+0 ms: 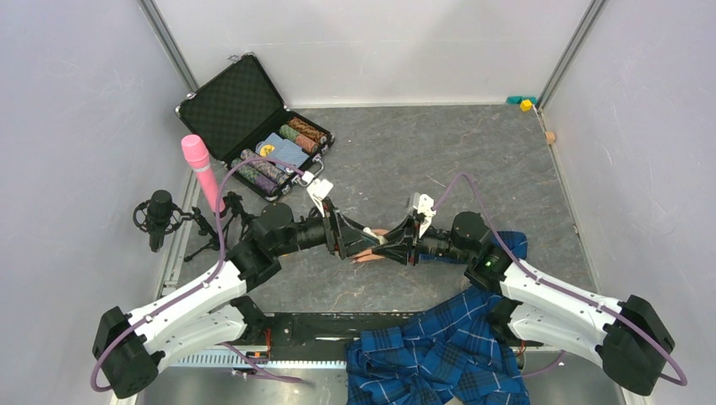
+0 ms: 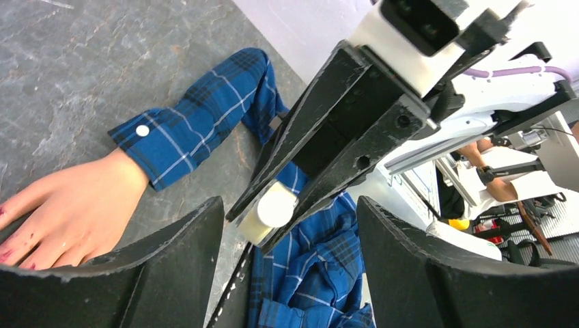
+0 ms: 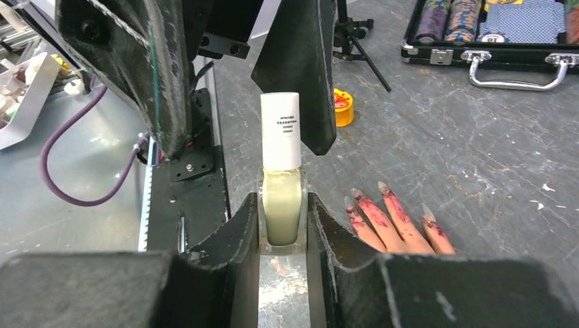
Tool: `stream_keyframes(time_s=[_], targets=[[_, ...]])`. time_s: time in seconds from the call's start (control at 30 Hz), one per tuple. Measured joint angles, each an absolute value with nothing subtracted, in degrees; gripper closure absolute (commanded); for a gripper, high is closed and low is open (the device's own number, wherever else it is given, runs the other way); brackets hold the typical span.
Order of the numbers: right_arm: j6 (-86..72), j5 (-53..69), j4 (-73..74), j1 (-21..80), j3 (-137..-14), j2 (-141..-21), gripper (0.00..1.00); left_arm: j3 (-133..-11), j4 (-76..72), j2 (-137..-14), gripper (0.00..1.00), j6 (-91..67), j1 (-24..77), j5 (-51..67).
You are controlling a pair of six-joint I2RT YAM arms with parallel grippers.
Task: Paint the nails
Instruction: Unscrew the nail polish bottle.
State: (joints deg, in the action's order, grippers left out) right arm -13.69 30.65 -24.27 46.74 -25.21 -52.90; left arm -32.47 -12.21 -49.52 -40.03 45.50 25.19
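Note:
The flesh-coloured mannequin hand (image 2: 68,212) lies flat on the grey table in a blue plaid sleeve (image 2: 198,130). Its pointed nails (image 3: 382,187) show beside dark red smears on the fingers. My right gripper (image 3: 281,201) is shut on the glass body of a small clear bottle (image 3: 281,212) of pale liquid. It holds the bottle roughly level just left of the fingers. The bottle's white cap (image 3: 280,130) is between the fingers of my left gripper (image 1: 346,236). That gripper is open, with a gap on each side of the cap.
An open black case (image 1: 221,105) of poker chips and cards sits at the back left. A pink microphone (image 1: 201,169) and a black microphone on a stand (image 1: 159,215) are beside it. A heap of blue plaid cloth (image 1: 439,354) lies at the near edge.

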Motion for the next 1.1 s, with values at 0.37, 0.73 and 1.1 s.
stream_keyframes(time_s=[0.37, 0.73, 1.1], targets=[[-15.9, 33.7, -27.2, 46.7, -24.9, -54.3, 1.0, -31.4, -16.4, -48.8, 0.36, -40.1, 45.5, 26.4], [-17.4, 35.1, -29.3, 46.8, -24.7, -55.3, 1.0, -30.6, -17.1, -49.5, 0.81, -40.1, 45.4, 26.6], [-18.2, 33.7, -29.1, 46.8, -24.5, -55.3, 1.0, -30.4, -17.4, -49.8, 0.98, -40.0, 45.3, 25.6]])
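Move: The cap of the nail polish bottle stands between the left hand's open fingers, about 1 cm ahead and 1 cm to the right, at their height. The fake hand lies almost straight below, about 1 cm back and 15 cm down; the plaid cuff is level with the left hand fore and aft, some 14 cm right and 14 cm down. From the right hand, gripping the bottle, the cap is roughly 1 cm ahead, 2 cm left and 3 cm above. The left hand rises about 1 cm, sinks back and pinches the cap; the right hand keeps holding the bottle. ##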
